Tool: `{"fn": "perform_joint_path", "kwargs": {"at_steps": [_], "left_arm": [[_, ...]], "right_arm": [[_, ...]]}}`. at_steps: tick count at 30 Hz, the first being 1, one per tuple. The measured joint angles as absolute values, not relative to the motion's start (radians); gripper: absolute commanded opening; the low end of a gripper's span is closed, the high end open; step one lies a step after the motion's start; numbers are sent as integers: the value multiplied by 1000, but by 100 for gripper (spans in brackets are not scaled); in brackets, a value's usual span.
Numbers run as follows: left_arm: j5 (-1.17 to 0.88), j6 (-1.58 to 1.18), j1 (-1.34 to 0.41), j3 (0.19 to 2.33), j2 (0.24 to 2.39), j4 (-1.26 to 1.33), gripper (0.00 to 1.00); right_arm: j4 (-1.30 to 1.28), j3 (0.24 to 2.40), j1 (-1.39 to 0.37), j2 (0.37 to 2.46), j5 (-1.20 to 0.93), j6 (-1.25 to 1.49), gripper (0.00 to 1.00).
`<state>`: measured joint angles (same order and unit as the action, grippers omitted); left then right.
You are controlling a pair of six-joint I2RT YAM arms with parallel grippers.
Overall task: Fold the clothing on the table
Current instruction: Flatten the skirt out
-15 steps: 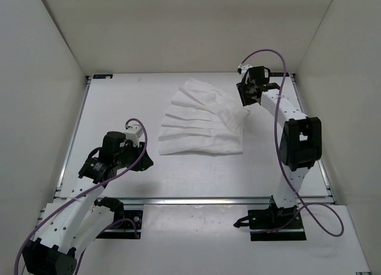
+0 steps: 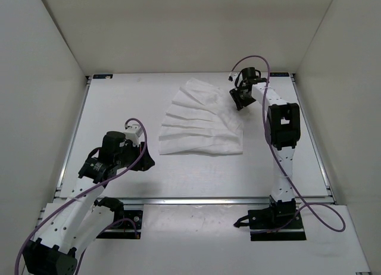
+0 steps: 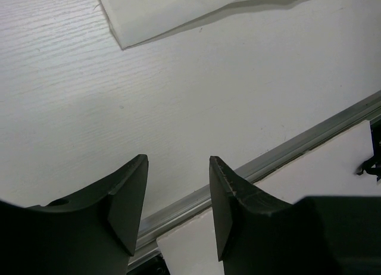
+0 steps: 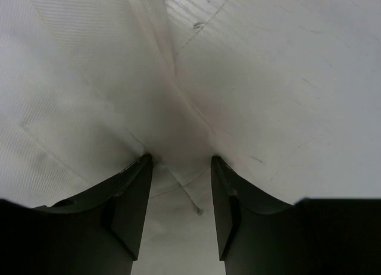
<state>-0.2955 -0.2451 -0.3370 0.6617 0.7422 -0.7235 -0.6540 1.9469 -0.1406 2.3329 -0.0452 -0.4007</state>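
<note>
The clothing (image 2: 202,125) is a white pleated garment lying flat at the table's (image 2: 119,108) middle back, fanning wider to the left. My right gripper (image 2: 238,100) stands over its far right corner. In the right wrist view, that gripper (image 4: 180,159) has its jaws apart and both fingertips (image 4: 143,162) pressed down on the fabric (image 4: 89,78), a creased ridge running between them. My left gripper (image 2: 147,162) hovers over bare table near the garment's near left corner. It is open and empty (image 3: 177,159), with the clothing's corner (image 3: 172,10) ahead of it.
A metal rail (image 2: 208,199) runs along the near table edge, close under the left gripper (image 3: 286,153). White walls enclose the table on three sides. The right arm's purple cable (image 2: 250,59) loops above its wrist.
The right arm has swung left and folded in, bringing its gripper down onto the garment's far right corner. The left arm has barely moved.
</note>
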Motion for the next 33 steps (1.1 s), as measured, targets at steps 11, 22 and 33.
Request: {"fn": "perform_joint_path", "kwargs": {"at_steps": [11,22,33], "left_arm": [[-295,-245,-321,662,743,-723,56],[-294,-248,-249,661,714,-721,26],[-246,-262,-219,661,640,-722,27]], "right_arm": [[-681,1947,-128,2334,-53,-402,0],[-860,2152,-372,2101,-274,-96,0],[-337,1524,-339,1478,-561,537,0]]}}
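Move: The skirt's right edge lies right at the right hand's open fingers, about 1 cm to the left and 1 cm below. From that hand the skirt's middle is some 17 cm left and 9 cm back, its far corner about 22 cm left and 16 cm ahead, its near right corner roughly 25 cm back and 1 cm left. For the left hand, the right edge is about 35 cm ahead, 35 cm to the right and 12 cm lower. The right fingers shut on the skirt's right edge down at the table, then, keeping their pinch, whip it up about 33 cm while carrying it left and back; the leftward swing turns back right a little at the end. The wrist rolls some 60 degrees, swinging the fingertips to point left. The empty left hand drifts slightly left and up, closing partway. ##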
